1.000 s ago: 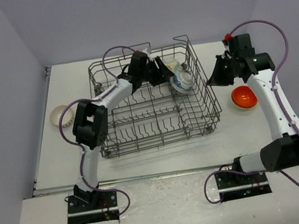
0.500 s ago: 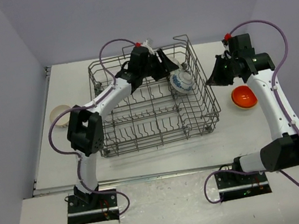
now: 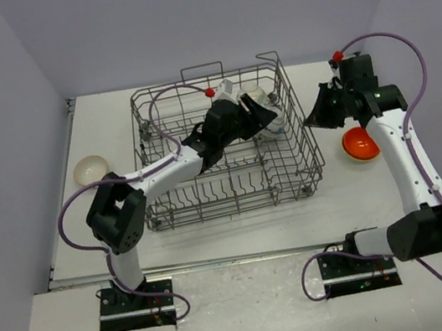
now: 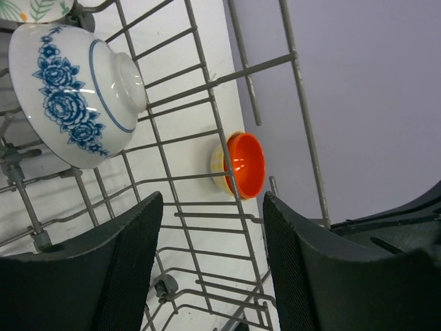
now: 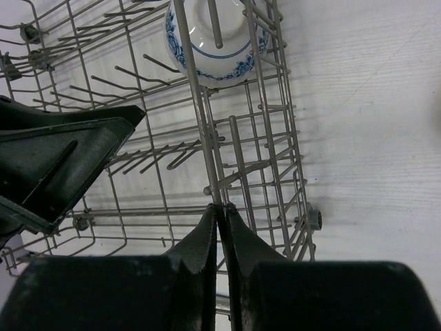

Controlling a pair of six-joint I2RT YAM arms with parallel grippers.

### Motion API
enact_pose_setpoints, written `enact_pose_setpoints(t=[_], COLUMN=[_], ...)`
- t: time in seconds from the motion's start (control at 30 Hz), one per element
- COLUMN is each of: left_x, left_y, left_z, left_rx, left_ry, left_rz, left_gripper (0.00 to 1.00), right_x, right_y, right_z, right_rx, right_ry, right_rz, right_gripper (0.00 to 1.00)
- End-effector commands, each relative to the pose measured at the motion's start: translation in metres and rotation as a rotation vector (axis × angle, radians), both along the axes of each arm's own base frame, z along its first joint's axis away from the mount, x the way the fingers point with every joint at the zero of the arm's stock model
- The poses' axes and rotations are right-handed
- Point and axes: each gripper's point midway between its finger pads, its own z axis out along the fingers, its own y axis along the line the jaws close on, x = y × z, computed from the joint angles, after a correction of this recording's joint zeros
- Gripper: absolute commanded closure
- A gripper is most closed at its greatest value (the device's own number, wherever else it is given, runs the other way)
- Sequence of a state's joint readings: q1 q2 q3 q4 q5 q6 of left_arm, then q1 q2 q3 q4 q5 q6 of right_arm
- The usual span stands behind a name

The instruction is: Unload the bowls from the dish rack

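Note:
The grey wire dish rack stands mid-table. Inside it, near its right wall, a white bowl with blue flowers leans on the tines; it also shows from the right wrist. A second patterned bowl peeks in behind it. My left gripper is open inside the rack, just beside the blue bowl, with rack wires beyond its fingers. My right gripper is shut on a wire of the rack's right rim. An orange bowl sits on the table right of the rack, and a pale yellow bowl on its left.
The rack's upright tines and side walls surround my left gripper. Through the wires the orange bowl shows against the right wall. My right gripper is at the rack's outer right side. A purple wall encloses the table.
My left arm has swung up and right inside the rack, ending beside the blue-flowered bowl. The right arm has hardly moved.

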State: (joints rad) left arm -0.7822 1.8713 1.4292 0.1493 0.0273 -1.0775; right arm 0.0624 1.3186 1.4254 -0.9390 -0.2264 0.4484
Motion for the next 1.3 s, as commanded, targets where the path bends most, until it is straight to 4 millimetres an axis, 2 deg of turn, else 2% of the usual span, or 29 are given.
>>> enact_pose_setpoints(t=[0.0,0.27,0.43,0.67,0.9,1.27], left_x=[0.019,0.017,0.017,0.022,0.026,0.034], left_y=[0.012,0.026,0.021,0.014,0.011,0.006], left_z=[0.013,-0.023,-0.039,-0.045,-0.064,-0.077], left_rx=[-0.072,-0.027,-0.026,-0.056,-0.050,-0.020], left_ry=[-0.049,-0.025,-0.012,-0.024,0.003,-0.007], left_rz=[0.125,0.180,0.168,0.157,0.165,0.167], left_gripper=[0.39,0.40,0.40,0.39,0.39,0.38], right_x=[-0.008,-0.016,-0.015,-0.015,-0.018,-0.018], right_y=[0.005,0.006,0.005,0.003,0.003,0.003], right_z=[0.012,0.000,-0.001,0.002,0.001,-0.002], right_rx=[0.035,0.040,0.037,0.027,0.024,0.023], right_ry=[-0.033,-0.020,-0.016,-0.020,-0.016,-0.014], right_rz=[-0.003,-0.006,-0.010,-0.011,-0.010,0.002], right_gripper=[1.00,1.00,1.00,1.00,1.00,1.00])
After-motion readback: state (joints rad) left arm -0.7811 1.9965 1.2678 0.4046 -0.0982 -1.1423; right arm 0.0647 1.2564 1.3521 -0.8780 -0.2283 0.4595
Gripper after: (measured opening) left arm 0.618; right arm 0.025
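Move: The blue-flowered bowl, tipped on its side in the rack, lies about 8 cm ahead of the left hand, neither left nor right, and some 12 cm below. The yellow-and-green flowered bowl is beyond it, about 15 cm ahead of that hand, 4 cm left and 12 cm below. From the right hand the blue bowl is about 11 cm ahead, 6 cm left, 14 cm down. Fingers open, the left hand sinks about 8 cm towards the blue-flowered bowl; the right keeps pinching the rack's rim. ##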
